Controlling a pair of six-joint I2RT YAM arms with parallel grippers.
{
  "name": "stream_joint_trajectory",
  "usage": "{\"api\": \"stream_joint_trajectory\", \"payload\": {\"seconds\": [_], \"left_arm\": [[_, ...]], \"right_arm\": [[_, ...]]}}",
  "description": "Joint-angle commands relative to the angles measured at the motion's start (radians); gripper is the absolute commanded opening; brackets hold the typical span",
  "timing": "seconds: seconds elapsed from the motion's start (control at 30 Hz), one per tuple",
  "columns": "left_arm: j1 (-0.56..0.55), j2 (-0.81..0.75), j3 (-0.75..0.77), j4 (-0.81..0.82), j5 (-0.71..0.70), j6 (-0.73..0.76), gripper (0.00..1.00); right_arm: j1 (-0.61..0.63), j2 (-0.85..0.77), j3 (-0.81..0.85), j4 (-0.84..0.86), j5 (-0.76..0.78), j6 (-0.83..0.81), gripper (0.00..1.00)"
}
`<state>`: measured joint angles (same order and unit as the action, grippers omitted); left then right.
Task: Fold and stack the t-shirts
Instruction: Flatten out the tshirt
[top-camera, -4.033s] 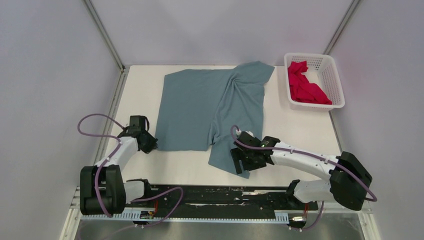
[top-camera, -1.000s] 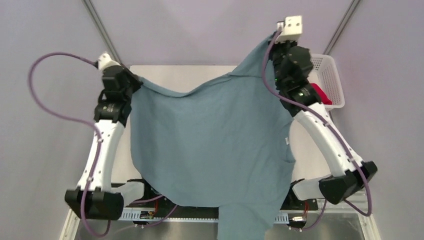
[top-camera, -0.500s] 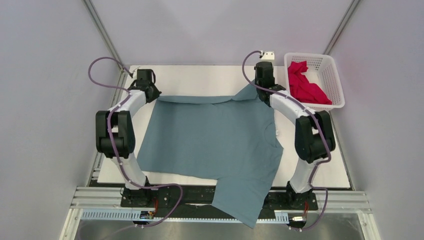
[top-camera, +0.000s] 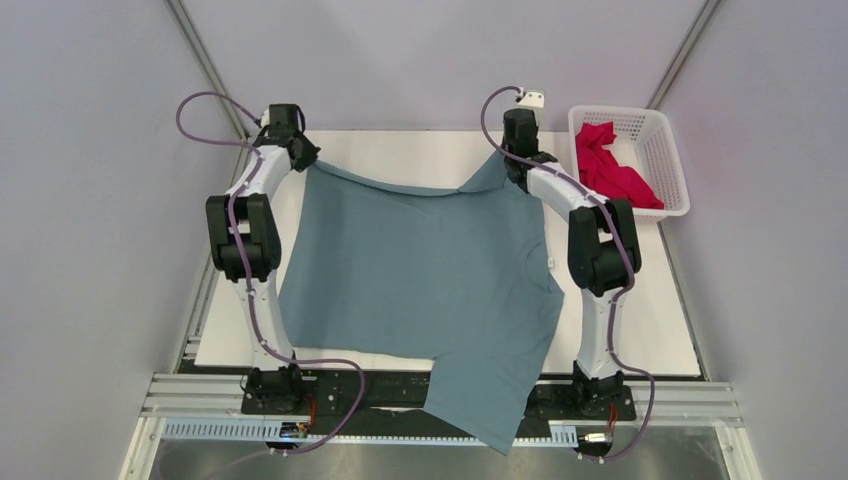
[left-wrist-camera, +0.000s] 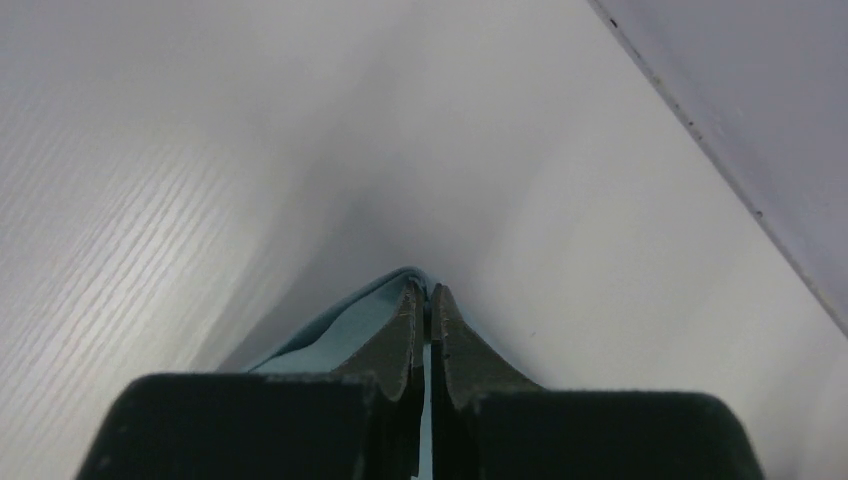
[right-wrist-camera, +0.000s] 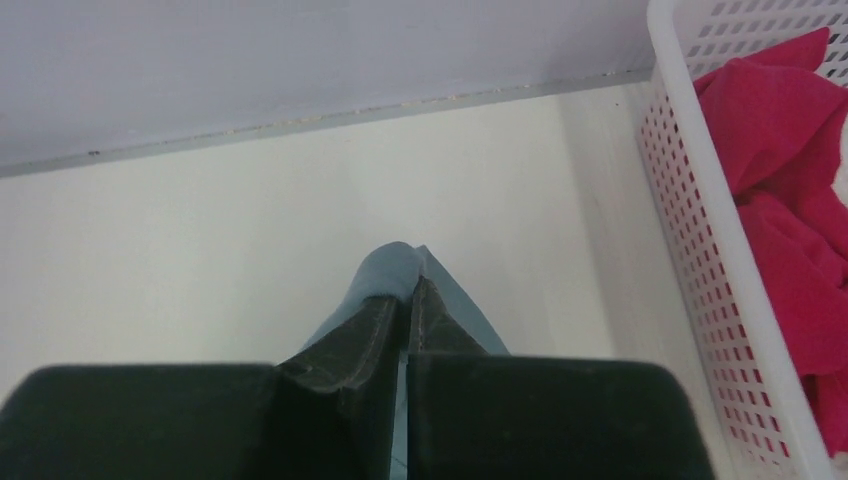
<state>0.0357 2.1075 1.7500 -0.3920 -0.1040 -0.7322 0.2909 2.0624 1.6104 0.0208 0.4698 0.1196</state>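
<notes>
The blue-grey t-shirt (top-camera: 420, 275) lies spread over the white table, its near part hanging over the front edge. My left gripper (top-camera: 300, 158) is shut on its far left corner, and blue cloth (left-wrist-camera: 350, 320) shows beside the closed jaws (left-wrist-camera: 427, 293). My right gripper (top-camera: 512, 165) is shut on the far right corner, where a fold of cloth (right-wrist-camera: 392, 268) pokes out at the fingertips (right-wrist-camera: 412, 285). The far edge sags between the two grippers. The crimson-pink t-shirt (top-camera: 612, 172) lies crumpled in the basket, also seen as pink cloth (right-wrist-camera: 790, 200) in the right wrist view.
A white lattice basket (top-camera: 672, 150) stands at the table's far right corner, its wall (right-wrist-camera: 700, 230) close to my right gripper. Grey enclosure walls and metal posts border the table (top-camera: 400, 150). Both arms stretch far forward along the shirt's sides.
Both arms swung the shirt up and out, then lowered it onto the table with its far edge still held up. Over the last half second both grippers moved slightly farther away, the far edge still sagging between them.
</notes>
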Motion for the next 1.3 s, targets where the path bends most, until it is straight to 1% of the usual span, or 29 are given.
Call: {"api": "stream_joint_trajectory", "payload": {"seconds": [0.0, 0.07, 0.1, 0.13, 0.17, 0.2, 0.23, 0.3, 0.33, 0.4, 0.5, 0.57, 0.63, 0.67, 0.7, 0.8, 0.93, 1.1, 1.27], "left_arm": [[0.025, 0.112, 0.167, -0.104, 0.032, -0.116, 0.0], [0.033, 0.169, 0.249, -0.129, 0.075, -0.144, 0.2], [0.035, 0.201, 0.302, -0.138, 0.086, -0.158, 0.7], [0.042, 0.212, 0.329, -0.146, 0.124, -0.166, 0.85], [0.044, 0.225, 0.376, -0.163, 0.137, -0.178, 0.96], [0.047, 0.221, 0.394, -0.174, 0.15, -0.177, 0.98], [0.049, 0.212, 0.413, -0.177, 0.149, -0.165, 1.0], [0.049, 0.155, 0.397, -0.171, 0.143, -0.135, 1.0], [0.048, 0.106, 0.381, -0.156, 0.145, -0.115, 1.0], [0.046, 0.018, 0.261, -0.113, 0.165, -0.086, 1.0], [0.028, -0.078, 0.139, -0.092, 0.194, -0.045, 1.0], [0.001, -0.129, 0.058, -0.106, 0.196, -0.022, 1.0], [-0.025, -0.16, -0.012, -0.121, 0.208, -0.009, 1.0], [-0.028, -0.176, -0.059, -0.119, 0.22, -0.008, 1.0], [-0.057, -0.184, -0.082, -0.113, 0.228, -0.009, 1.0], [-0.09, -0.207, -0.206, -0.052, 0.273, -0.025, 1.0], [-0.116, -0.211, -0.292, -0.029, 0.295, -0.033, 1.0], [-0.121, -0.217, -0.37, -0.002, 0.314, -0.041, 1.0], [-0.121, -0.207, -0.408, 0.009, 0.307, -0.023, 1.0]], "right_arm": [[-0.036, 0.107, 0.131, 0.01, -0.028, 0.166, 0.09], [-0.063, 0.19, 0.212, -0.015, -0.109, 0.253, 0.18], [-0.076, 0.231, 0.289, -0.036, -0.169, 0.284, 0.24], [-0.088, 0.271, 0.36, -0.078, -0.231, 0.3, 0.34], [-0.098, 0.309, 0.433, -0.121, -0.319, 0.3, 0.53], [-0.107, 0.332, 0.501, -0.166, -0.383, 0.29, 0.69], [-0.111, 0.342, 0.542, -0.204, -0.42, 0.282, 0.82], [-0.109, 0.308, 0.533, -0.233, -0.452, 0.257, 0.98], [-0.109, 0.269, 0.491, -0.235, -0.49, 0.256, 1.0], [-0.108, 0.184, 0.371, -0.236, -0.54, 0.282, 1.0], [-0.102, 0.063, 0.176, -0.235, -0.636, 0.301, 1.0], [-0.085, 0.018, 0.078, -0.233, -0.669, 0.322, 1.0], [-0.065, 0.01, 0.033, -0.233, -0.7, 0.334, 1.0], [-0.055, 0.019, 0.028, -0.232, -0.703, 0.337, 1.0], [-0.05, 0.034, 0.036, -0.233, -0.706, 0.338, 1.0], [-0.043, 0.103, 0.093, -0.231, -0.74, 0.382, 1.0], [-0.023, 0.174, 0.143, -0.23, -0.764, 0.427, 1.0], [-0.013, 0.231, 0.163, -0.208, -0.703, 0.498, 1.0], [-0.01, 0.285, 0.195, -0.124, -0.613, 0.539, 1.0]]}}
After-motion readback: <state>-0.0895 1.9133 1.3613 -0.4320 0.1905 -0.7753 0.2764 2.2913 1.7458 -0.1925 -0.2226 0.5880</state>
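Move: Each hand holds a far corner of the blue t-shirt; the laying spot is about 3 cm ahead and 9 cm below the left hand, and about 5 cm ahead and 13 cm below the right. The shirt's middle lies about 22 cm back and 24 cm right of the left hand, or 21 cm back and 19 cm left of the right hand. The basket stands roughly 28 cm right of the right hand and 2 cm farther out. Forward a last few centimetres and slightly down, both hands open wide and let go of the shirt's far corners. The left lifts, swings back about 16 cm and right over the shirt, then sinks; the right draws back some 12 cm, slides left and down to the folded-over far edge, tipping down and rolling its left side up about 40 degrees. ##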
